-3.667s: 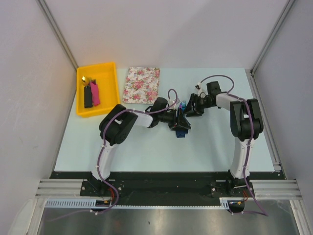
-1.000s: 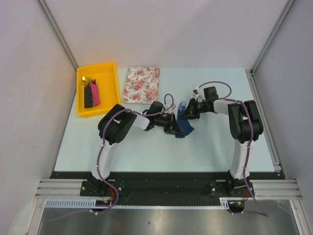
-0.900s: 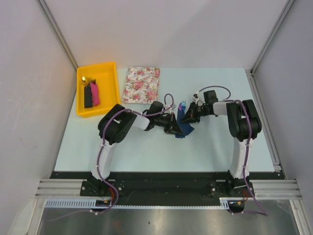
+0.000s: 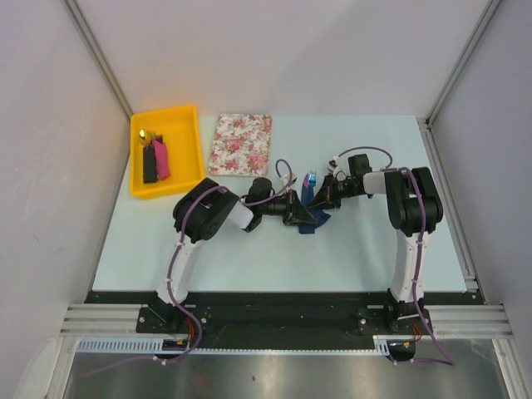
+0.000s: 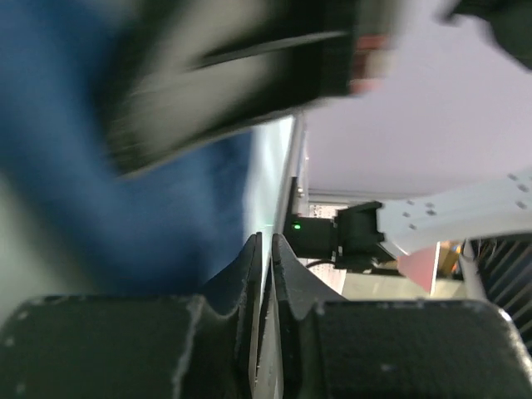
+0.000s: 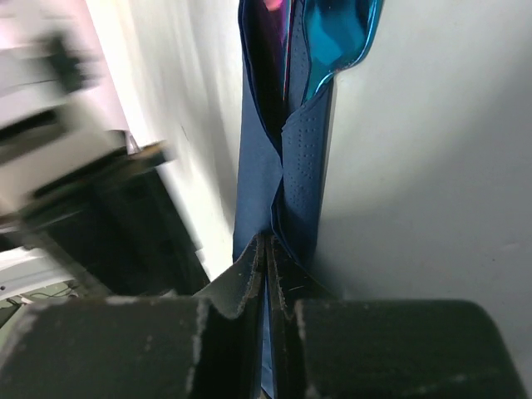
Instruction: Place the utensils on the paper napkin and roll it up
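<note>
The dark blue paper napkin (image 4: 312, 218) lies folded over the utensils in the middle of the table. A shiny blue utensil end (image 6: 341, 33) sticks out of the napkin's (image 6: 258, 166) far end, and a reddish one (image 6: 270, 10) shows inside the fold. From above the blue tip (image 4: 311, 178) and a reddish bit beside it show. My right gripper (image 6: 266, 241) is shut on the napkin's near edge, at the roll's right side (image 4: 319, 199). My left gripper (image 5: 266, 241) stands a thin slit apart with nothing between its fingers. The blurred napkin (image 5: 66, 166) lies just to its left; from above, the left gripper (image 4: 302, 217) reaches over the roll's near part.
A yellow tray (image 4: 181, 137) at the back left holds a black block (image 4: 150, 165) and a pink block (image 4: 161, 160). A pink-and-white floral mat (image 4: 240, 144) lies beside it. The right arm's base (image 5: 349, 233) shows past my left fingers.
My left gripper has closed until nearly shut. My right gripper has pinched down on the napkin's edge.
</note>
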You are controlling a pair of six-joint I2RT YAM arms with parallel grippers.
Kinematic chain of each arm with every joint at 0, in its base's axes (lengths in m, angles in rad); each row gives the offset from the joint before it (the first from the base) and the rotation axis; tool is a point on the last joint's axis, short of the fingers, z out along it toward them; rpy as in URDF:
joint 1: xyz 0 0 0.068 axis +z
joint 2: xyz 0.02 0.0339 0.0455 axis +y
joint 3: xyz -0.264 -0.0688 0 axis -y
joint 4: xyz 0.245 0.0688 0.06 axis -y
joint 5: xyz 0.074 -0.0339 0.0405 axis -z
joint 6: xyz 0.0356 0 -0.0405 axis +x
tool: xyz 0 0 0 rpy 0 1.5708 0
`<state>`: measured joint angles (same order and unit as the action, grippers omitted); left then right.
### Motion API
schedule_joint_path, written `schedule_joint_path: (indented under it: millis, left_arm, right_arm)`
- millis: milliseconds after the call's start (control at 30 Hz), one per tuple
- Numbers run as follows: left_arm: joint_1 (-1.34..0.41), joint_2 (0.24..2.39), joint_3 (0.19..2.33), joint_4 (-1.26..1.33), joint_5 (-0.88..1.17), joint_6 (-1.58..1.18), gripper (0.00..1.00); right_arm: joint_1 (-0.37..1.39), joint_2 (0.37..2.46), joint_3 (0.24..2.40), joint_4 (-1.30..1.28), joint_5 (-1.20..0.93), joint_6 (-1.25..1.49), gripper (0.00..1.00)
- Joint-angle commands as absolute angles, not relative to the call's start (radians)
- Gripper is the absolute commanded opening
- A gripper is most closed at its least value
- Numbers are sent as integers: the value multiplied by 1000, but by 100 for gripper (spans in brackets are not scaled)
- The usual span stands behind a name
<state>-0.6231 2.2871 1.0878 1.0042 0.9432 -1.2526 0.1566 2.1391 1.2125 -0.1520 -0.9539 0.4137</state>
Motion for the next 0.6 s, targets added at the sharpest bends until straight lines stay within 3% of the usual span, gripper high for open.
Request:
schedule_joint_path:
  millis: [0, 200, 300, 567]
  left_arm:
    - [-630, 2321, 1086, 844, 902, -1192, 13]
    - [-626, 2332, 1092, 631, 852, -1117, 13]
    - [-623, 2309, 1098, 535, 845, -1043, 18]
    - [-627, 2138, 1095, 598, 905, -931, 46]
  right_arm:
    - [150, 2195, 1200, -190, -787, 333, 6]
    - [150, 2197, 1203, -201, -770, 319, 6]
    - [150, 2195, 1206, -206, -767, 304, 6]
    - [152, 2201, 1207, -209, -769, 285, 6]
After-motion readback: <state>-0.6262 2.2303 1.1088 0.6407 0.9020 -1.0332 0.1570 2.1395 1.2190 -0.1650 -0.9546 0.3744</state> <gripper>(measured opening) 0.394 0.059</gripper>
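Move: The left hand is just above the loose near end of the rolled napkin. The napkin's middle is about 1 cm ahead, level sideways and some 5 cm below. The utensils' exposed ends lie some 11 cm ahead and 1 cm to the right; the flowered mat's middle is 19 cm ahead and 18 cm left, also below. For the right hand, already down at the roll, the napkin's middle is about 2 cm left, at fingertip height. Bring the left gripper down about 4 cm towards the napkin's near end, dipping its right-pointing fingertips some 10 degrees. Then raise it about 1.5 cm and spread the fingers partway while keeping close over the cloth. Keep the right gripper still, its nearly shut fingertips resting on the roll. ##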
